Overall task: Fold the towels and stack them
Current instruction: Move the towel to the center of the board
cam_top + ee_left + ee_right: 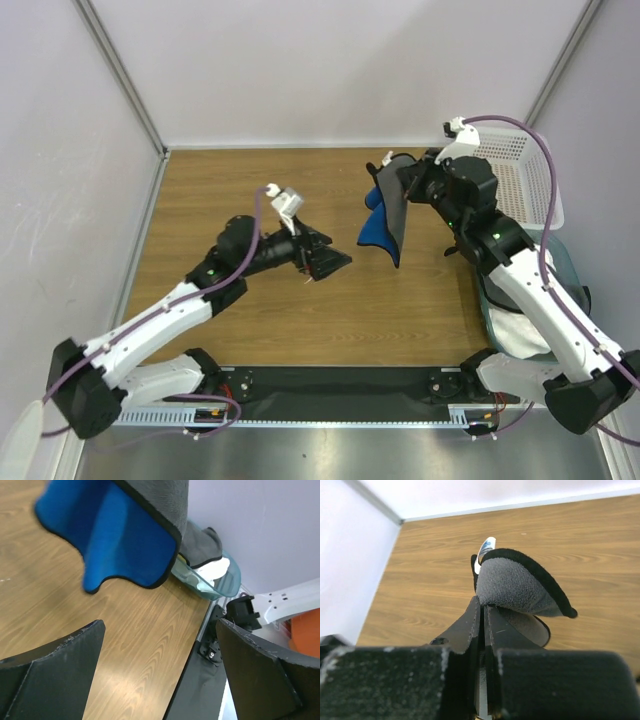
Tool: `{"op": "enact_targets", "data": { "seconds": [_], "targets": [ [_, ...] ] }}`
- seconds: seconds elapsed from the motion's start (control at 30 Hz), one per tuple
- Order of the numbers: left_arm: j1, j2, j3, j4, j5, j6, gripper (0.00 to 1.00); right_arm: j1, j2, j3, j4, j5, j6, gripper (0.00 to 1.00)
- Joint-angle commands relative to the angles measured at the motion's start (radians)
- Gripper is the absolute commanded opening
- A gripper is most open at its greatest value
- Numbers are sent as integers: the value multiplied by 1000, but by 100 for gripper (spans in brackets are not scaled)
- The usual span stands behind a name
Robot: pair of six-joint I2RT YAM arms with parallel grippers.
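A small dark grey towel (398, 205) with a blue underside hangs in the air over the right half of the table. My right gripper (408, 180) is shut on its top edge. In the right wrist view the fingers (482, 602) pinch a grey fold (515, 585) with a dark rim. My left gripper (332, 262) hovers left of the hanging towel, open, with nothing between its fingers (160, 670). In the left wrist view the blue side (125, 545) fills the upper part. A white towel (512, 330) lies bunched at the right edge, under the right arm.
A white perforated basket (520, 180) stands at the back right. A pale bluish translucent bin (227, 580) holds the white cloth near the right arm's base. Grey walls close in the table on the left, back and right.
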Motion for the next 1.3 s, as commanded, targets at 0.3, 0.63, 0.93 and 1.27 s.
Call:
{"op": "enact_targets", "data": {
  "seconds": [0.3, 0.63, 0.93, 1.27],
  "targets": [
    [-55, 212, 150, 239, -278, -28, 92, 69, 27, -53, 160, -137, 30, 0],
    [-2, 292, 147, 346, -421, -320, 89, 71, -27, -102, 151, -147, 33, 0],
    [54, 380, 134, 484, -355, -475, 80, 71, -38, -116, 147, -163, 43, 0],
    [59, 450, 130, 564, -366, -627, 78, 72, -27, -116, 147, -164, 53, 0]
  ]
}}
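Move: The left hand's goal, the tagged top corner of the towel, lies about 17 cm ahead of it, 9 cm to its right and 5 cm higher; the right gripper pinching the towel is roughly 13 cm ahead, 16 cm right and 8 cm higher. For the right hand, the board's center is some 20 cm left, 7 cm back and 32 cm below, and the tagged corner about 7 cm left and 3 cm ahead; the white basket stands about 28 cm right, 12 cm farther out. Forward, after a short slide to the right, the wide-open left hand travels about 14 cm up to the tagged corner, swinging counter-clockwise, rolling its left side down and tipping its fingers down, then narrowing them slightly. The right hand keeps its pinch and brings the towel some 5 cm left to meet it, also sinking and drawing back about 2.5 cm each. ##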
